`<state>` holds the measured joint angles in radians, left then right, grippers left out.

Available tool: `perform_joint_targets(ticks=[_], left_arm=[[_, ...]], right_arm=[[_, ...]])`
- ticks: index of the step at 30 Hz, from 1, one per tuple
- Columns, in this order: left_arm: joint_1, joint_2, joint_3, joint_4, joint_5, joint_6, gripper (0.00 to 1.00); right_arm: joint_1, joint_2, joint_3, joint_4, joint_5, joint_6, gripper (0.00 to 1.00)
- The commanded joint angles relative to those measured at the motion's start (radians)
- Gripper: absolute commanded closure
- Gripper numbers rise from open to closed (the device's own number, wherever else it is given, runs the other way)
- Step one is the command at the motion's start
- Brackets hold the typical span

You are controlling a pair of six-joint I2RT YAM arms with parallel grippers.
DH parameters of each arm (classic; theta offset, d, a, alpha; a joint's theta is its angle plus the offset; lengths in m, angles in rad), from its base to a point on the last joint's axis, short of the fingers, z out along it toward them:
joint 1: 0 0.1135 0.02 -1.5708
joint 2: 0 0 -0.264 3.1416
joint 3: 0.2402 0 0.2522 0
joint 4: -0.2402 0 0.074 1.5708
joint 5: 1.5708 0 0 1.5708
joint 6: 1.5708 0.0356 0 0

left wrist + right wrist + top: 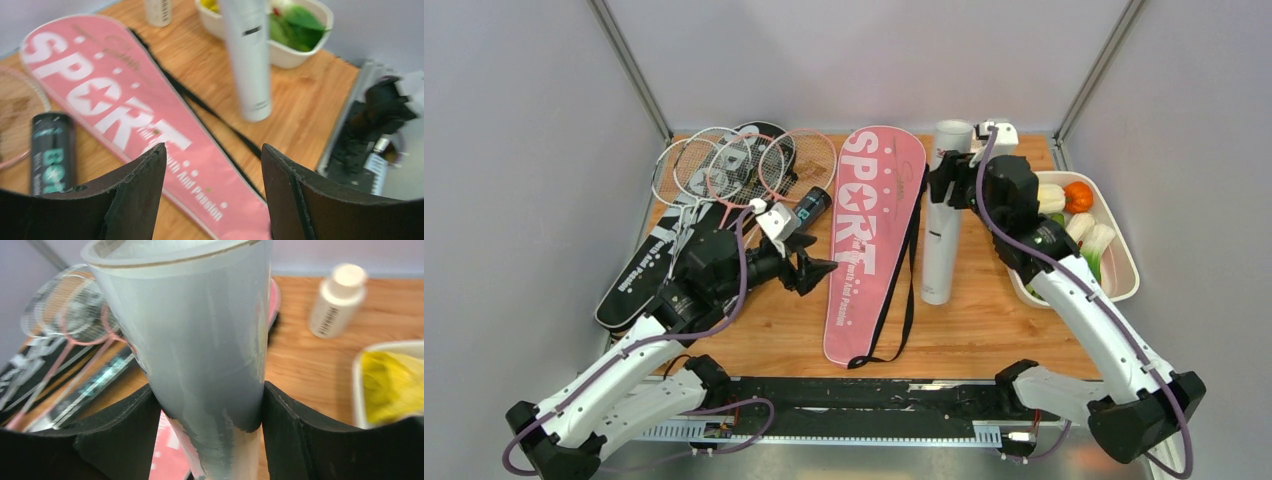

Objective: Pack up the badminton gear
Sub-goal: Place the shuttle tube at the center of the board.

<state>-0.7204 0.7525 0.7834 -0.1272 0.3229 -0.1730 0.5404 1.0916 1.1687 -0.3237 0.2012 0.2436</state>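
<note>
The white tube (943,235) is upright, its open end at the top. My right gripper (945,187) is shut on it, both pads pressed against the white tube (195,330) either side of the gripper's midpoint (210,387). The pink "SPORT" bag (874,230) lies flat to its left. My left gripper (816,270) hovers open and empty by the bag's left edge; in the left wrist view the gripper (212,150) frames the pink bag (100,95). A black tube (810,207) lies near the rackets (724,165), which rest on a black bag (639,272).
A white tray (1126,288) of toy vegetables stands at the right edge. A small white bottle (337,300) with a beige cap stands behind the white tube. The pink bag's black strap (908,300) trails along its right side.
</note>
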Motion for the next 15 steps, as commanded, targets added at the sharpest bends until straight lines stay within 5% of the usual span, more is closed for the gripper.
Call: perform_joint_targets(ticks=[1, 8, 15], left_arm=[[-0.004, 0.013, 0.054, -0.169, -0.278, 0.109, 0.25], [0.024, 0.152, 0.121, -0.342, -0.584, 0.167, 0.24], [0.169, 0.351, 0.150, -0.423, -0.532, 0.172, 0.20]], right_arm=[[-0.147, 0.064, 0.094, -0.213, -0.078, -0.076, 0.66], [-0.249, 0.221, 0.084, -0.260, -0.111, -0.122, 0.60], [-0.335, 0.442, 0.108, -0.180, -0.073, -0.178, 0.59]])
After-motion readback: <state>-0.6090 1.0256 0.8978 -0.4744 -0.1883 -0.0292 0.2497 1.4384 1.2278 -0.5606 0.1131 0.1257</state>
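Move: The right hand holds the upright white tube; the bare strip meant for it lies roughly 12 cm to the right, 2 cm ahead and 29 cm down. The pink bag's middle is about 13 cm left, 8 cm ahead; the white bottle some 18 cm right, 30 cm ahead. From the empty left hand, the black shuttle tube lies around 17 cm ahead, 15 cm left, 26 cm below; the pink bag's middle is 11 cm right, 22 cm ahead. Lower the white tube with the right gripper about 15 cm towards the bare strip, easing right and some forward, fingers still shut on it, and tip the hand down so the tube leans over. Meanwhile sweep the open left gripper down, left and forward, roughly 10 cm each way, towards the black shuttle tube, swinging its fingers counter-clockwise and downward. ##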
